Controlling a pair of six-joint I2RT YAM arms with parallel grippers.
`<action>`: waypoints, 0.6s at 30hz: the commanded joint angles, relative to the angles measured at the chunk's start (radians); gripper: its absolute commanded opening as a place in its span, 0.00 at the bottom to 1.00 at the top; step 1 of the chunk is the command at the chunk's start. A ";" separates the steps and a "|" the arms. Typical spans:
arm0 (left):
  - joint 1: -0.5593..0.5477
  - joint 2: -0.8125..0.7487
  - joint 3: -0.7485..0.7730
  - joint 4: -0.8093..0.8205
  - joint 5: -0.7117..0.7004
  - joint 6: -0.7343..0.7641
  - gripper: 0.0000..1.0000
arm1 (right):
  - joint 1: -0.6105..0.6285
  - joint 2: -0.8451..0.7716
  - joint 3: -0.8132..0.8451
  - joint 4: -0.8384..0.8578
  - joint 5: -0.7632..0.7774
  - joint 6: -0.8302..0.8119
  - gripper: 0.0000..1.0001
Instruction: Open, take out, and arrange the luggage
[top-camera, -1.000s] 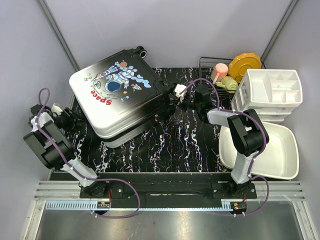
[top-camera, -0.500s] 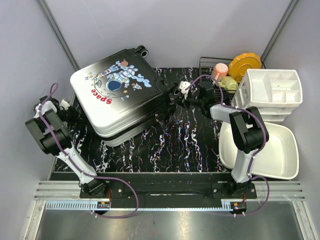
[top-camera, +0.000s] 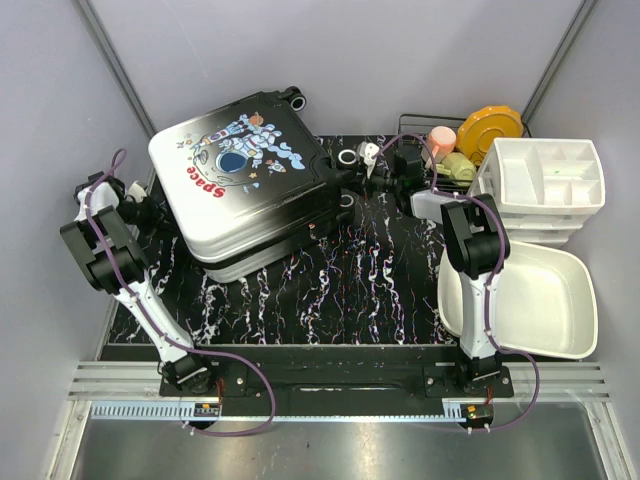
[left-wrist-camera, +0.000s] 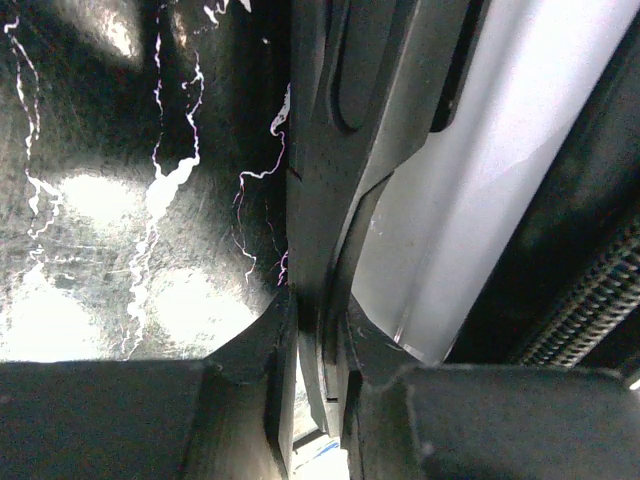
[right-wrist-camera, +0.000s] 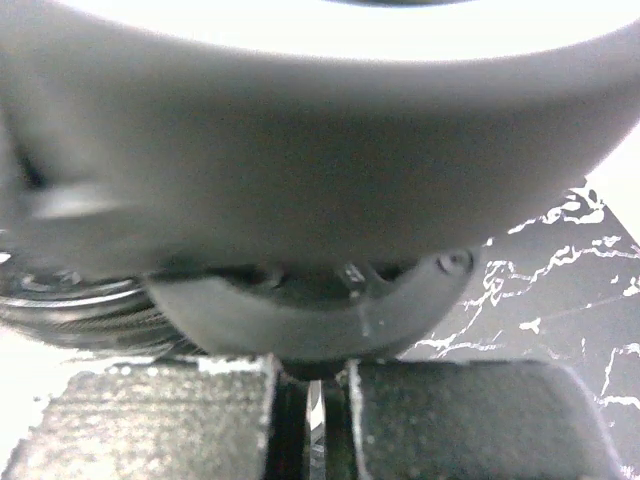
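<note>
The luggage (top-camera: 250, 190), a closed hard shell with an astronaut print and red "Space" lettering, lies flat and askew on the black marbled mat (top-camera: 370, 280). My left gripper (top-camera: 152, 212) is at its left side. In the left wrist view its fingers (left-wrist-camera: 280, 320) pinch the black carry handle (left-wrist-camera: 330, 150) of the luggage. My right gripper (top-camera: 352, 182) is at the luggage's right side, by the wheels. There it is shut (right-wrist-camera: 312, 375) on nothing, under a curved grey piece (right-wrist-camera: 300, 320) of the luggage (right-wrist-camera: 300, 150).
A white basin (top-camera: 560, 300) sits at the right front, with a stacked white drawer organiser (top-camera: 545, 185) behind it. A wire rack (top-camera: 420, 125) at the back holds an orange plate (top-camera: 490, 130), a pink cup (top-camera: 438, 140) and a green item (top-camera: 458, 165). Grey walls close in on three sides.
The luggage has shifted toward the back and slightly right. Both arms moved with it, and the left gripper has closed on its carry handle.
</note>
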 joint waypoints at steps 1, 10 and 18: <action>-0.035 0.086 0.081 0.214 -0.049 0.017 0.00 | -0.047 0.086 0.154 0.215 0.031 0.151 0.00; -0.102 0.094 0.101 0.239 -0.027 0.041 0.00 | -0.026 0.320 0.513 0.112 0.003 0.475 0.00; -0.130 0.066 0.107 0.269 0.003 0.003 0.00 | 0.010 0.369 0.660 -0.181 0.109 0.489 0.04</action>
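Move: At the suitcase's wheel end, the right hand's shut fingers have the nearer upper wheel just beside them, about 3 cm ahead, 4 cm left and 2 cm higher; the lower near wheel is some 7 cm back and 4 cm left, the far wheel roughly 17 cm ahead and 16 cm left. The suitcase's middle lies about 26 cm left and 3 cm back of that hand. From the left hand, already on the handle, it lies some 19 cm right and 6 cm ahead. Sweeping forward about 7 cm and left 4 cm at nearly level height, the right hand leaves its place beside the near upper wheel for the suitcase's wheel end, shut fingers still aimed left, wrist turning some 20 degrees. The left hand keeps its pinch on the handle and eases forward about 2 cm with it. ##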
